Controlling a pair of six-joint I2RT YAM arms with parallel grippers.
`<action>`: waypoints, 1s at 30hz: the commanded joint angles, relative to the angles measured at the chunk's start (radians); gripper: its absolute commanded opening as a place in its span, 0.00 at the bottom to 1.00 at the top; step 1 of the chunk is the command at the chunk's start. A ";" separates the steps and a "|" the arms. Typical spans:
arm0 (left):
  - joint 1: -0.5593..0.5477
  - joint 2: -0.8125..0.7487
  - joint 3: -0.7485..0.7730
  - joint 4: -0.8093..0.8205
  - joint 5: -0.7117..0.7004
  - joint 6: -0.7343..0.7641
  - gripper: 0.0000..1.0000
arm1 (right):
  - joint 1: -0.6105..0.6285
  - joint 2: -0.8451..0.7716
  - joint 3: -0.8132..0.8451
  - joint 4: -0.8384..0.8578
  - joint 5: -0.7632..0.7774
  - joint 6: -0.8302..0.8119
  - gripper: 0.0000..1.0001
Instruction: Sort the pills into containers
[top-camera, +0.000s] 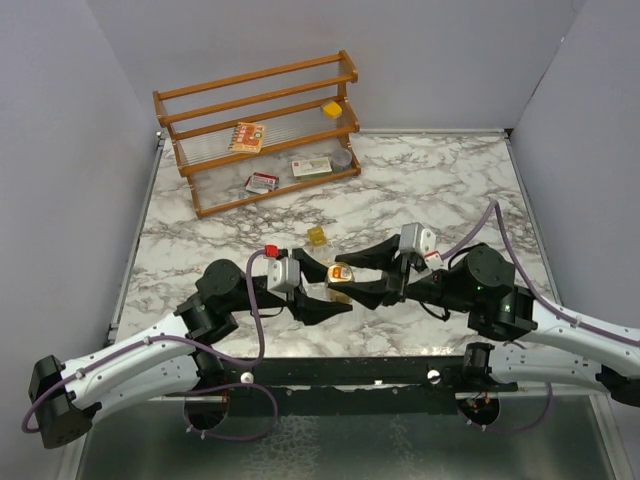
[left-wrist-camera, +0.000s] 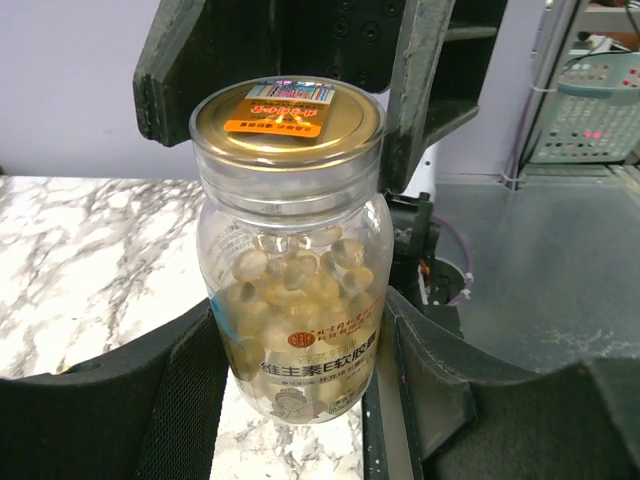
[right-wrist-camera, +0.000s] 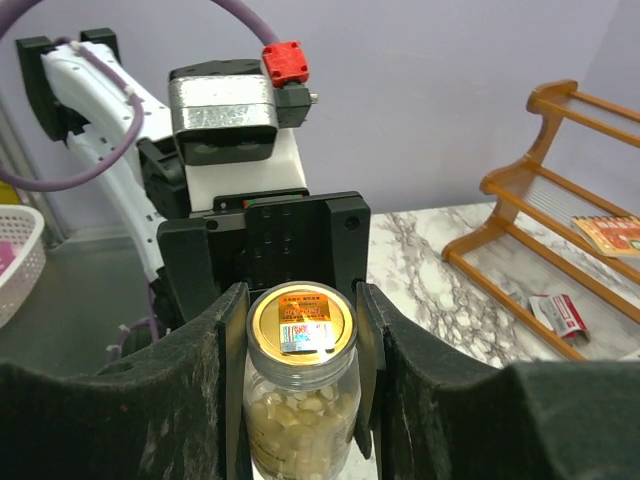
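Observation:
A clear round jar (top-camera: 340, 272) with a gold lid (right-wrist-camera: 301, 319) hangs between both arms well above the middle of the marble table. Pale yellow pills (left-wrist-camera: 295, 275) fill most of it. My left gripper (left-wrist-camera: 300, 385) is shut on the jar's lower body, one pad on each side of the label. From the opposite side my right gripper (right-wrist-camera: 301, 330) is shut on the lid, its pads pressed to the rim. In the top view the left gripper (top-camera: 336, 290) and right gripper (top-camera: 346, 279) meet at the jar. A small square yellow box (top-camera: 317, 236) lies just beyond them.
A wooden rack (top-camera: 260, 130) stands at the back left. It holds flat card packets (top-camera: 247, 136), a round grey tin (top-camera: 342, 157) and a small yellow item (top-camera: 332, 109). Grey walls close in the table's left, back and right sides.

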 joint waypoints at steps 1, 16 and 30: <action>0.011 -0.021 0.058 0.024 -0.209 0.038 0.00 | 0.014 0.048 0.019 -0.139 0.028 0.014 0.15; 0.011 -0.063 0.096 -0.076 -0.456 0.111 0.00 | 0.014 0.122 0.032 -0.177 0.205 0.021 0.01; 0.011 -0.028 0.110 0.071 -0.678 0.117 0.00 | 0.014 0.203 0.009 -0.104 0.418 0.008 0.01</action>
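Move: The pill bottle is already between the hands, the left gripping its body and the right its lid, about 5 cm above the left hand. The yellow-and-clear container on the table lies about 21 cm ahead of the left hand, 4 cm to its left and some 29 cm below; from the right hand, about 21 cm ahead, 4 cm left and 34 cm down. From the left hand the red-and-white box is some 38 cm ahead and 18 cm left, the white-green box 42 cm ahead and 5 cm left. Keeping their grip on the pill bottle, left fingers on the glass body and right fingers on the lid, both hands carry it forward about 7 cm towards the yellow-and-clear container, sinking slightly. Meanwhile the left wrist turns counter-clockwise some 25 degrees and the right clockwise some 20, twisting the lid clockwise against the body. ##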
